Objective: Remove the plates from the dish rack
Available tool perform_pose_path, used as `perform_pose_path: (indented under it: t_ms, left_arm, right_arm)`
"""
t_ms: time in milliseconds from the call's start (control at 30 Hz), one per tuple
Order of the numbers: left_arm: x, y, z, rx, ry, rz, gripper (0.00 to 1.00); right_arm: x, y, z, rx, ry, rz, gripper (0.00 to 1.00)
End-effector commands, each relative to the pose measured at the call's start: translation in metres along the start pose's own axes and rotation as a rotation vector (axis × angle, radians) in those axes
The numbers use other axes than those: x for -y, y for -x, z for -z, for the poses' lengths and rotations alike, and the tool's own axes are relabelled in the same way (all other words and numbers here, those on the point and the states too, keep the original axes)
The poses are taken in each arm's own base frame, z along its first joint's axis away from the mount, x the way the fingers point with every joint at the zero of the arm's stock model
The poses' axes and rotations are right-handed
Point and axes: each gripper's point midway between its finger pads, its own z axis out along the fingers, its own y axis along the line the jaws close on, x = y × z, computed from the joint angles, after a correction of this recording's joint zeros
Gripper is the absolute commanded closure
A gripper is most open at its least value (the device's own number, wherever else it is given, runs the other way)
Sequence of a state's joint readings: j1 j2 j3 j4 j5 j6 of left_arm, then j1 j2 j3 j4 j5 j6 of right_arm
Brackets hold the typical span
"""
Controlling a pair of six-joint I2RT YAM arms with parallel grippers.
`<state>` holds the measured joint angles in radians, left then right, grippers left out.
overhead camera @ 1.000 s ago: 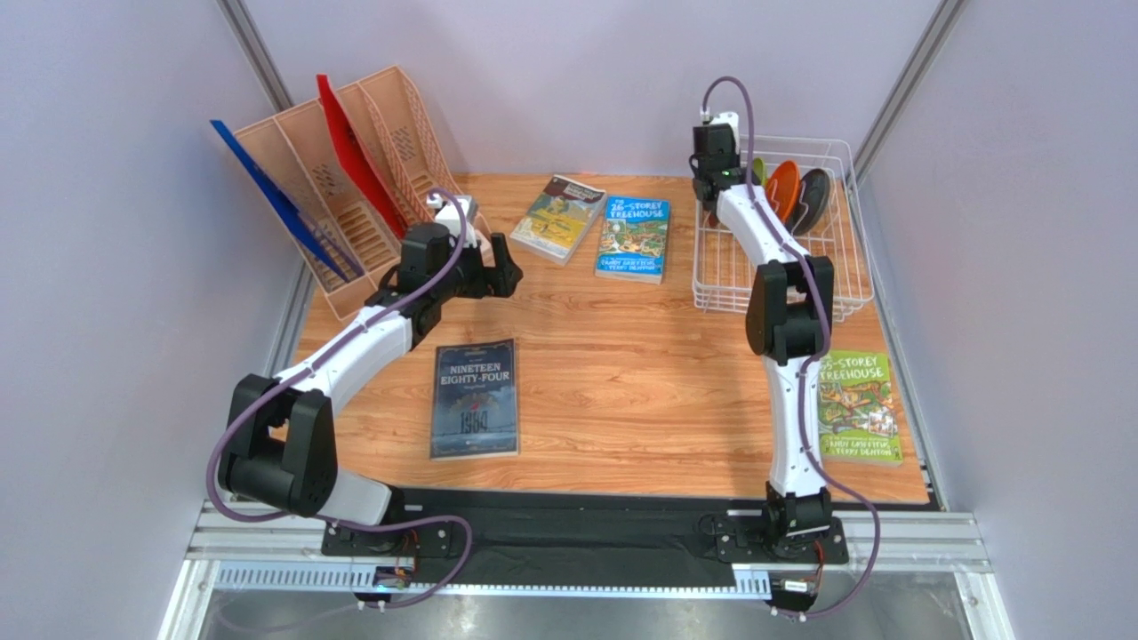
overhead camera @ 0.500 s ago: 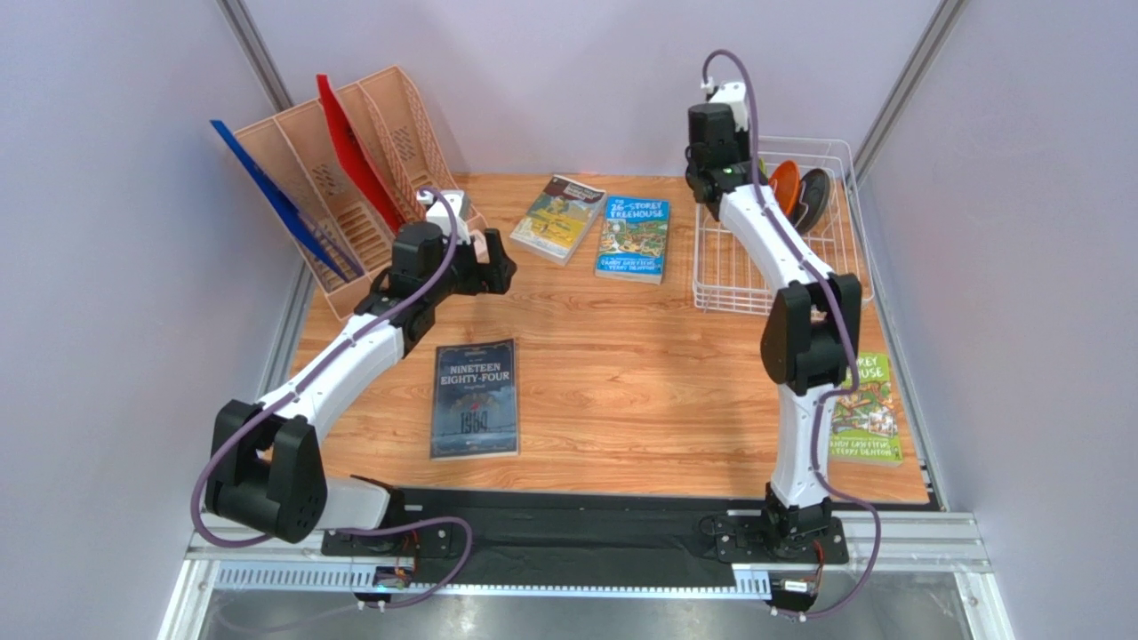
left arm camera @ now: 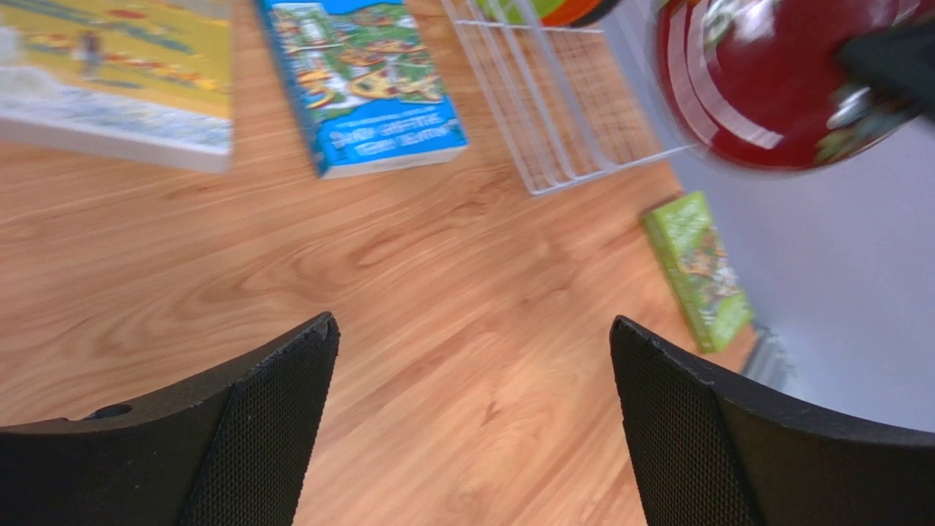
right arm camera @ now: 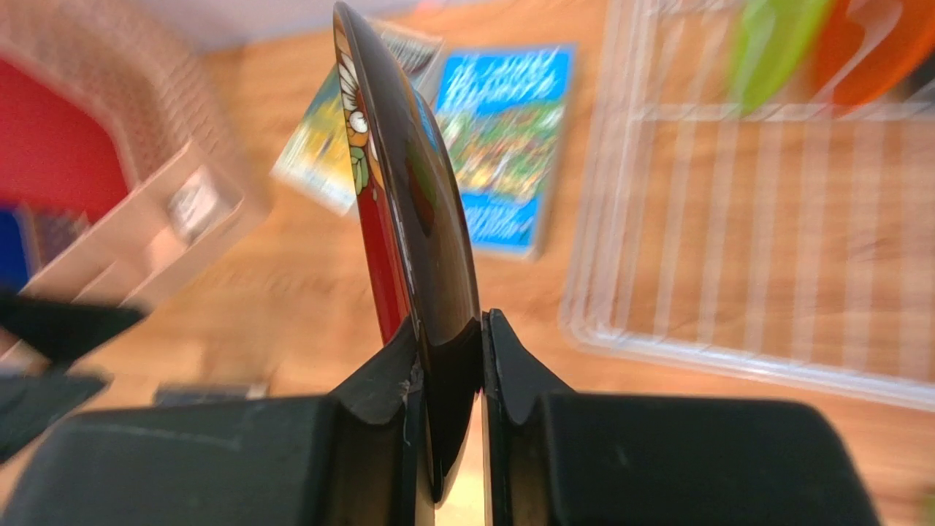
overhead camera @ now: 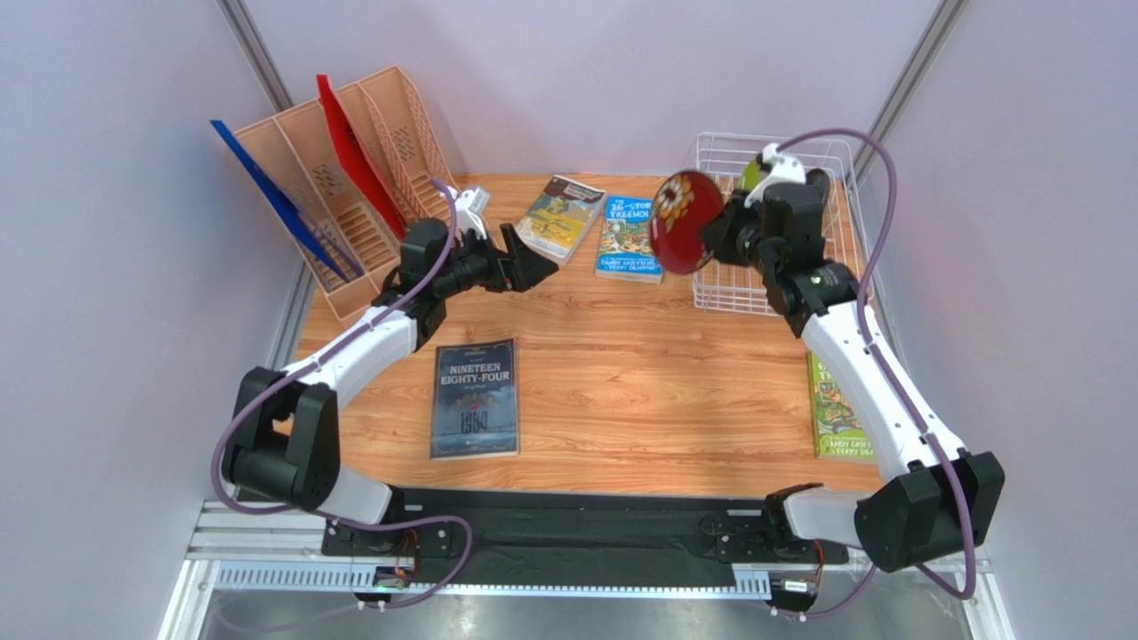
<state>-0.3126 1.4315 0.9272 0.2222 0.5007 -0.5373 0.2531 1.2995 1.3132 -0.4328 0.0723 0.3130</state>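
My right gripper is shut on the rim of the dark red floral plate and holds it upright in the air by the left edge of the white dish rack. In the right wrist view the plate stands edge-on between my fingers, with the lime green plate and orange plate standing in the rack. The dark grey-teal plate is hidden. My left gripper is open and empty over the table, pointing toward the red plate.
Two books lie at the back centre. A dark book lies front left, and a green book lies under the right arm. A peach file organizer with blue and red folders stands back left.
My right arm has pulled back from the rack and risen with the red plate in its grip. My left gripper has moved right toward the plate.
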Motion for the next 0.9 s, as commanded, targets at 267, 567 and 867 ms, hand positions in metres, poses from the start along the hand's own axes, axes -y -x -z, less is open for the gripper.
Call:
perform_pose_path:
  t_ms: [267, 567, 867]
  left_arm:
    - [0.062, -0.027, -0.048, -0.033, -0.421, 0.233, 0.07]
    - [0.082, -0.039, -0.070, -0.023, -0.523, 0.298, 0.24]
    - [0.097, -0.034, -0.071, -0.015, -0.574, 0.282, 0.99]
  right_arm:
    - [-0.083, -0.067, 0.023, -0.131, 0.541, -0.267, 1.00]
    - [-0.096, -0.086, 0.016, -0.198, 0.628, -0.325, 1.00]
    - [-0.111, -0.104, 0.010, -0.320, 0.723, -0.369, 1.00]
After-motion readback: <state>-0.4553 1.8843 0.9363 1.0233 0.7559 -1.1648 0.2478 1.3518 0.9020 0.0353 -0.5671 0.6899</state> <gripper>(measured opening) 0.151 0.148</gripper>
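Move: The red plate is already pinched by its near-right rim in the right fingers, its middle about 3 cm ahead and 4 cm left of that hand. From there the open left gripper waits some 28 cm to the left, 2 cm nearer and 8 cm lower; the blue book lies about 14 cm ahead, 10 cm left and 27 cm below. From the left hand, the plate's middle is roughly 23 cm right, 5 cm ahead and 8 cm up. The red plate comes down and left in the right hand's kept pinch, dropping back about 5 cm early on and then going mostly left, some 10 cm in all, as the wrist rolls its left side up about 30 degrees and swings counter-clockwise. The left hand meets it, reaching about 11 cm right, dipping and then rising a little while turning clockwise, and shuts its wide-open fingers on the plate's left rim. ##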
